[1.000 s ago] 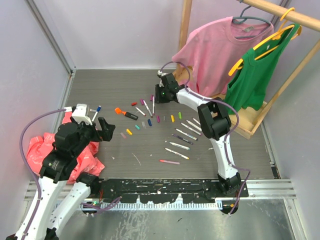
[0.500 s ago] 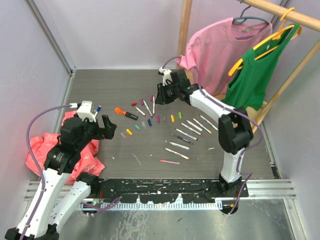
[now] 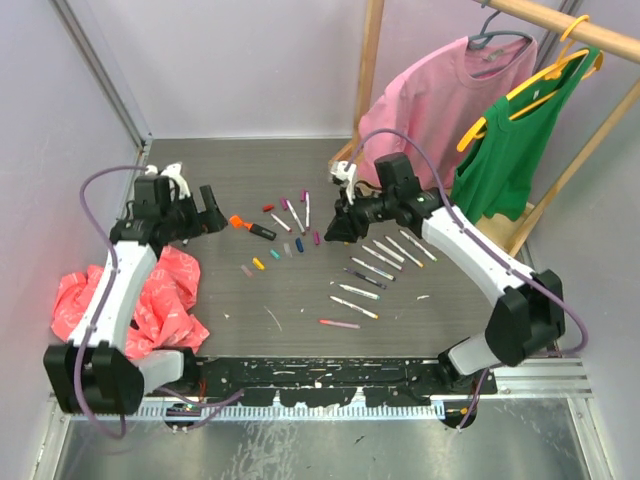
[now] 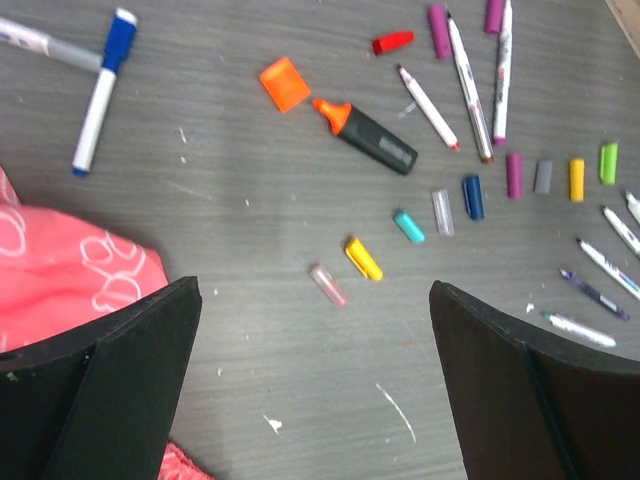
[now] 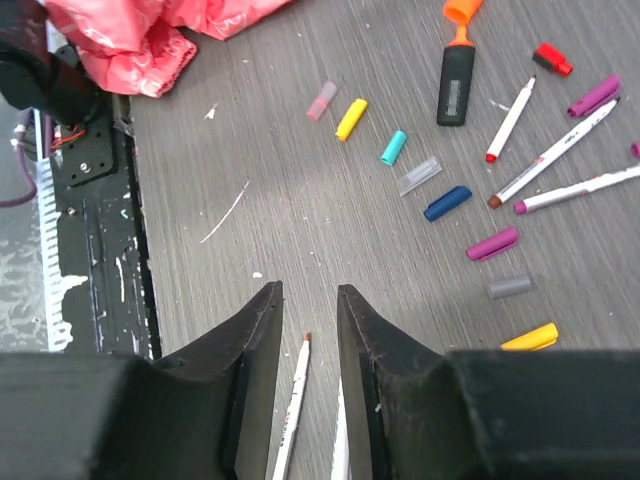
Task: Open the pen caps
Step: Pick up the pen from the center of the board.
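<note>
Loose pen caps lie in an arc on the grey table (image 3: 220, 290): pink (image 4: 327, 285), yellow (image 4: 363, 258), teal (image 4: 408, 226) and blue (image 4: 473, 197). An orange-black marker (image 4: 365, 135) lies beside its orange cap (image 4: 285, 83). Slim white pens (image 3: 385, 255) lie in a row right of centre. My left gripper (image 3: 210, 215) (image 4: 313, 290) hovers wide open above the pink cap and holds nothing. The right gripper (image 3: 338, 228) (image 5: 305, 295) hangs over the row, its jaws a narrow gap apart and empty. An uncapped pen (image 5: 297, 395) shows on the table through that gap.
A crumpled red cloth (image 3: 120, 300) lies at the left by the left arm. A wooden rack (image 3: 350, 152) at the back right carries a pink shirt (image 3: 440, 100) and a green top (image 3: 510, 150). A blue-capped pen (image 4: 100, 90) lies apart at the far left.
My left gripper has swung away from me and down, still open. The right gripper has come from the far pens towards the near right, over the pen row.
</note>
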`<state>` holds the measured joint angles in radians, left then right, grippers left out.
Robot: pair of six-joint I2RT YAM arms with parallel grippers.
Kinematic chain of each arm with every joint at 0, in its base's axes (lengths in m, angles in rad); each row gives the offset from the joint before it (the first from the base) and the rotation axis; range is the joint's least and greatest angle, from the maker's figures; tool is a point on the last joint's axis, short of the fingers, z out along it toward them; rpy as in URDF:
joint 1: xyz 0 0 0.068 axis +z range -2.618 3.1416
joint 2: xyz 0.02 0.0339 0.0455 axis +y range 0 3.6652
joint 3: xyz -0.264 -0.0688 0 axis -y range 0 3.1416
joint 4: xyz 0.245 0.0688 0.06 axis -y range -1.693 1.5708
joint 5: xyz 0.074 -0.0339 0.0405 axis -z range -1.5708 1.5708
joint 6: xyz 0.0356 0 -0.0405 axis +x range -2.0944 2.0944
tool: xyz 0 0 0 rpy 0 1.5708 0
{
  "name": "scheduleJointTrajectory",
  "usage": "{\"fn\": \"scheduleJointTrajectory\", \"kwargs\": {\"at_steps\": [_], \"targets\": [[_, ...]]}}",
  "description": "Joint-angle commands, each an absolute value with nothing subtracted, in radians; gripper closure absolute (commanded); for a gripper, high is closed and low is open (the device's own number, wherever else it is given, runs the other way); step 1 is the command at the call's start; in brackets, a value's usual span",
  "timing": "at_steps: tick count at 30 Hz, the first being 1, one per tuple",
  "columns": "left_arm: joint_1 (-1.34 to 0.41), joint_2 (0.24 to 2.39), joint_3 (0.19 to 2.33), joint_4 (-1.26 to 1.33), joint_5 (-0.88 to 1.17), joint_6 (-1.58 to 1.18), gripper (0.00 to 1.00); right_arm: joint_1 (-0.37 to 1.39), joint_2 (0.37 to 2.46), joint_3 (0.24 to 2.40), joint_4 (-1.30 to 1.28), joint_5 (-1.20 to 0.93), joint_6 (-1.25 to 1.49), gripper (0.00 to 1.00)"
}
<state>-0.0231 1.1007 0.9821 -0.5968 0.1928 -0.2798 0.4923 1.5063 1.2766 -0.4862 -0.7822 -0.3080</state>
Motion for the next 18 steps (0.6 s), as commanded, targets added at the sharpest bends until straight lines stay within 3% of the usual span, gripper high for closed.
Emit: {"fn": "scheduleJointTrajectory", "kwargs": {"at_steps": [1, 6, 18], "targets": [[-0.012, 1.271, 1.147, -0.593, 0.119, -0.251, 0.02, 0.451, 1.383, 1.215, -0.424, -0.931, -0.395, 0.65], [-0.008, 1.47, 1.239, -0.602, 0.007, -0.183, 0.02, 0.419, 1.351, 1.176, -0.406, -0.965, -0.42, 0.62], [0.05, 1.622, 1.262, -0.571, -0.006, -0.084, 0.0, 0.411, 1.356, 1.185, -0.461, -0.993, -0.48, 0.62]]}}
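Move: The left hand, open and empty, is bound for the blue-capped pen, about 14 cm ahead, 12 cm to its left and 15 cm below. The grey-capped pen lies some 4 cm beyond that pen and 6 cm farther left; the loose orange cap is about 16 cm ahead and 3 cm right of the hand, the black highlighter 12 cm ahead and 10 cm right. From the right hand the blue-capped pen is roughly 14 cm ahead and 48 cm left. The left hand swings quickly out towards the blue-capped pen, at first mostly forward by some 7 cm, then sinking about 7 cm and drifting 5 cm left above the table, its wrist tipping farther down and its left side rising, some 20 degrees in all, with the fingers kept wide open and touching nothing. The empty right hand finishes its retreat with a short shift of a couple of centimetres each back, right and up, then holds still over the near side of the loose caps. ##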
